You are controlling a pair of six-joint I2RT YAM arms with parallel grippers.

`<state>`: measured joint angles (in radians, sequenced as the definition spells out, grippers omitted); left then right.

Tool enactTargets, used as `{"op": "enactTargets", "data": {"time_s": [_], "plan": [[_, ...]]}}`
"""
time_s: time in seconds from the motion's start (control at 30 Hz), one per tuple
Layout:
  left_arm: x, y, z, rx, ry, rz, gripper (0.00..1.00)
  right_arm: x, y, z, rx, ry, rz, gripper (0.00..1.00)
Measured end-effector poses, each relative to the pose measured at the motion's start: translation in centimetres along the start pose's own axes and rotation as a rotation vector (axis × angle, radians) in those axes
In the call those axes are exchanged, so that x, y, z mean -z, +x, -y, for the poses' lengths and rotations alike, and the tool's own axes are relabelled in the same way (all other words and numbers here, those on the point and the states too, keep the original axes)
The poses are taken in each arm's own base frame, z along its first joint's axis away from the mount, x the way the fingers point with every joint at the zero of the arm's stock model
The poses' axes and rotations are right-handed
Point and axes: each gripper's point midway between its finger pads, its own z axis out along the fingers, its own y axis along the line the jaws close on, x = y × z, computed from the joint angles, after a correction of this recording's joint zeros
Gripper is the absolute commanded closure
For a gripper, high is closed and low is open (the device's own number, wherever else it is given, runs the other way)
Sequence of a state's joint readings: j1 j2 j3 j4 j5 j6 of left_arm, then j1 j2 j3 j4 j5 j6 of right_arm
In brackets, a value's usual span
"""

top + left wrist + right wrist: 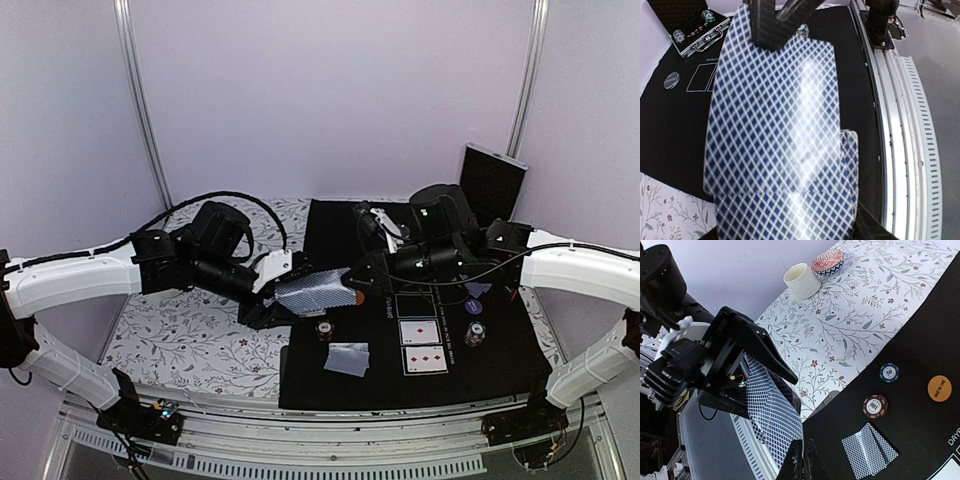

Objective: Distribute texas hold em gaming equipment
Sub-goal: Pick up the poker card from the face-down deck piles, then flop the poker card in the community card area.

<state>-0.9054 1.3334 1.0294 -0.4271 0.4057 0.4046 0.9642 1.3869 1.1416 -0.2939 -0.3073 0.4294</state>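
Note:
My left gripper [300,292] is shut on a deck of blue-backed playing cards [790,215], held above the black mat's left edge. My right gripper [802,462] is shut on the edge of the top card [775,115], which is slid partway off the deck. On the mat [500,370] lie two face-down cards [869,450], a red 100 chip [875,406], a blue 50 chip [889,372] and an orange button disc [939,388]. Two face-up cards [420,332] lie in printed boxes, with another chip [474,335] to their right.
A floral cloth [190,330] covers the table's left half; a white cup [801,280] and a patterned bowl [827,261] stand at its far end. A silver-edged case [695,30] holds more chips, a silver disc [671,80] beside it. The metal rail [905,150] runs along the near edge.

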Motion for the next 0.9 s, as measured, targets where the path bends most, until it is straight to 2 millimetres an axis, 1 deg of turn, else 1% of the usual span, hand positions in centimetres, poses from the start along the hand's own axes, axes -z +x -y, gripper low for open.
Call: {"op": "enactTargets", "data": {"time_s": [0.13,0.2,0.27,0.33,0.4,0.43,0.47,0.53,0.57,0.63,0.67,0.8,0.83,0.9], "plan": [[0.0,0.0,0.0,0.000,0.000,0.000,0.42,2.0,-0.9,-0.7,0.009,0.012,0.035,0.97],[0.0,0.0,0.0,0.000,0.000,0.000,0.42,3.5,-1.8,-1.3,0.020,0.011,0.076,0.98],[0.0,0.0,0.0,0.000,0.000,0.000,0.42,5.5,-2.8,-1.7,0.030,0.030,0.130,0.98],[0.0,0.0,0.0,-0.001,0.000,0.000,0.42,7.4,-3.6,-1.3,0.026,0.074,0.179,0.98],[0.0,0.0,0.0,-0.003,0.000,0.000,0.42,9.7,-4.5,0.2,-0.012,0.153,0.227,0.98],[0.0,0.0,0.0,-0.003,0.000,0.000,0.42,10.4,-4.7,1.3,-0.037,0.201,0.240,0.98],[0.0,0.0,0.0,-0.003,0.000,0.000,0.42,11.2,-4.9,3.0,-0.077,0.270,0.251,0.98],[0.0,0.0,0.0,-0.004,0.000,0.000,0.42,12.0,-4.4,6.9,-0.160,0.419,0.234,0.98],[0.0,0.0,0.0,-0.004,0.000,0.000,0.42,12.1,-3.6,9.3,-0.209,0.518,0.197,0.98],[0.0,0.0,0.0,-0.004,0.000,0.000,0.42,11.8,-2.0,12.8,-0.276,0.661,0.121,0.98],[0.0,0.0,0.0,-0.004,0.000,0.000,0.42,11.5,-0.6,15.0,-0.312,0.763,0.051,0.98],[0.0,0.0,0.0,-0.004,0.000,0.001,0.42,10.6,3.7,20.3,-0.381,1.046,-0.179,0.98],[0.0,0.0,0.0,-0.004,0.000,0.001,0.42,10.5,4.6,21.3,-0.387,1.110,-0.231,0.98],[0.0,0.0,0.0,-0.004,0.000,0.001,0.42,10.7,5.7,22.8,-0.390,1.214,-0.308,0.98]]}}
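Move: The right hand already pinches the drawn card beside the left hand's deck; its place, the empty middle box, is about 14 cm right, 6 ahead and 24 below. The ace of diamonds lies some 7 cm nearer the base than that box, the small blind button about 13 cm to the right of the box and level with it. The middle box is roughly 24 cm right of the left hand, 8 ahead and 19 below. Right hand arcs its card some 20 cm right and forward towards middle box, rising then sinking, fingers tipping down. ##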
